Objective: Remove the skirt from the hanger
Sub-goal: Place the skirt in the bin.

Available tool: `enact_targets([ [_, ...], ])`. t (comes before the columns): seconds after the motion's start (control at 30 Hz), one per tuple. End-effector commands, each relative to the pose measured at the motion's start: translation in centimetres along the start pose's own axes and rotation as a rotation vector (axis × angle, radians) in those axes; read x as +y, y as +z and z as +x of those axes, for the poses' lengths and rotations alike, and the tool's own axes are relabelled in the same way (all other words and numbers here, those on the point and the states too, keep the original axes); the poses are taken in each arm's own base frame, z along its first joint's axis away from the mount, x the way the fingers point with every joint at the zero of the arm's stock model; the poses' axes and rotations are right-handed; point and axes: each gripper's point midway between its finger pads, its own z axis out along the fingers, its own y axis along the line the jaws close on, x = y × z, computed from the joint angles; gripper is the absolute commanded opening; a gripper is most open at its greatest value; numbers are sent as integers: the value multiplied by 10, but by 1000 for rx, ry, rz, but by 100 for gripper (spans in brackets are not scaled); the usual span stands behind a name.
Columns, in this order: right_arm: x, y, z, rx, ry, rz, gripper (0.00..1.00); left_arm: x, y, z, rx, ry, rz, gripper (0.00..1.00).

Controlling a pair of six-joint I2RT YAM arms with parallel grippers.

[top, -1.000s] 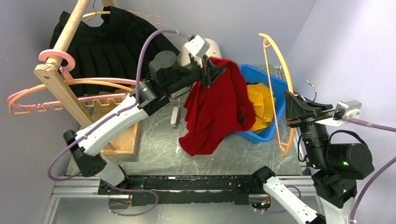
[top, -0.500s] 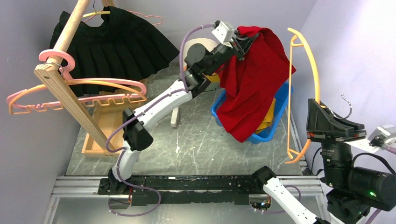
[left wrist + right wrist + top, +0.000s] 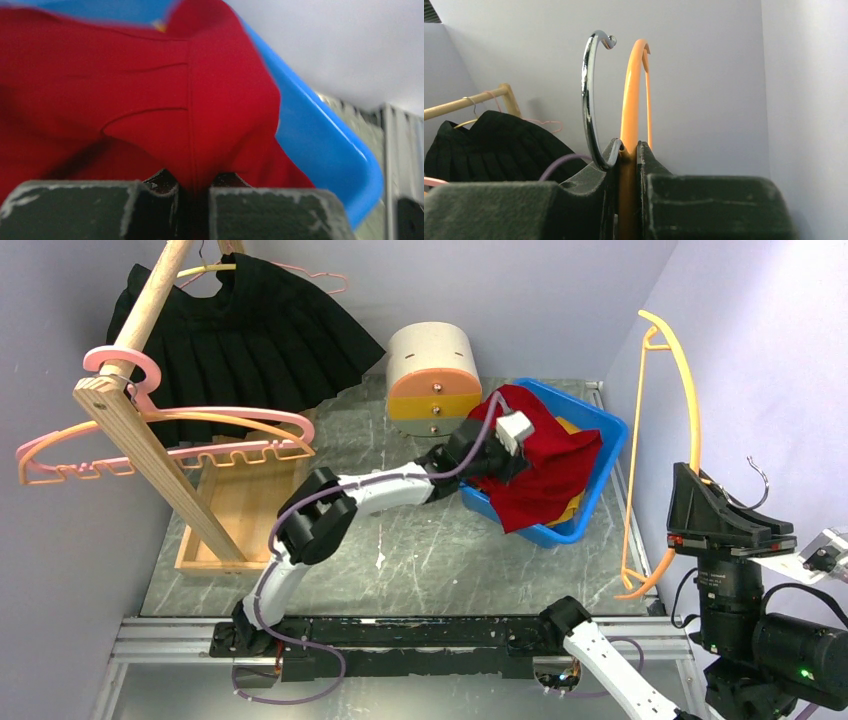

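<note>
The red skirt point(image 3: 540, 465) lies bunched in the blue bin point(image 3: 608, 445), off its hanger. My left gripper point(image 3: 505, 455) reaches into the bin and is shut on a fold of the red skirt point(image 3: 195, 125). Far right, my right gripper point(image 3: 725, 515) is shut on the bare orange hanger point(image 3: 668, 370), which stands upright beside the wall. In the right wrist view the orange hanger point(image 3: 630, 115) runs up from between the pads, its chrome hook point(image 3: 588, 95) curving beside it.
A black skirt point(image 3: 240, 335) hangs on a yellow hanger from the wooden rack point(image 3: 130, 420) at back left. Empty pink and orange hangers point(image 3: 160, 445) hang lower on it. A round drawer unit point(image 3: 432, 375) stands left of the bin. Yellow cloth point(image 3: 570, 505) lies under the red skirt.
My left arm swung the red skirt from the table's middle up over the bin, then lowered it inside. My right gripper carried the orange hanger right and upright.
</note>
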Motion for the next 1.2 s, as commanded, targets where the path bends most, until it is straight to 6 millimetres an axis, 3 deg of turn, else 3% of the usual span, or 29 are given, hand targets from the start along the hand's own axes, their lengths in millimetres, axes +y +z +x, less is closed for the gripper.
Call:
enact_targets([
  [0.0, -3, 1, -3, -18, -10, 12, 0, -75, 1, 30, 142, -16, 193, 7],
  [0.17, 2, 4, 5, 6, -9, -5, 0, -62, 12, 97, 333, -142, 121, 7],
  [0.33, 0, 1, 2, 11, -7, 3, 0, -54, 6, 155, 462, -246, 72, 7],
  [0.43, 1, 2, 2, 21, -8, -2, 0, -39, 2, 169, 568, -281, 1, 11],
  [0.53, 0, 1, 3, 36, -17, 1, 0, -30, -3, 135, 562, -204, -35, 31],
  [0.7, -1, 1, 1, 27, -25, 6, 0, -38, -24, 30, 393, -83, -29, 78],
  [0.8, 0, 3, 2, 30, -28, 4, 0, -42, -42, -10, 345, -47, -31, 96],
  [0.93, 0, 5, 3, 30, -35, 2, 0, -24, -59, -41, 317, 37, -130, 100],
  [1.17, 3, 4, -5, 35, -30, -13, 0, 35, -56, -55, 265, 50, -259, 99],
])
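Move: The bin, where the left hand is taking the pinched red skirt, has its middle about 5 cm ahead of that hand, 8 cm to its right and 16 cm below. Yellow cloth already lies in it, roughly 4 cm ahead, 8 cm right and 18 cm down. The drawer chest stands some 20 cm ahead and 17 cm left, about 13 cm lower. From the right hand, the bin is around 32 cm ahead, 5 cm left and 48 cm below. Down and back first: the left hand sinks about 13 cm into the bin area, drawing back some 5 cm and drifting right, while its fingers tip downward. Near the bottom the fingers open wide and let go of the red skirt; the hand then climbs roughly 20 cm clear, veering left and levelling again. The right hand stays put, keeping hold of the orange hanger. ##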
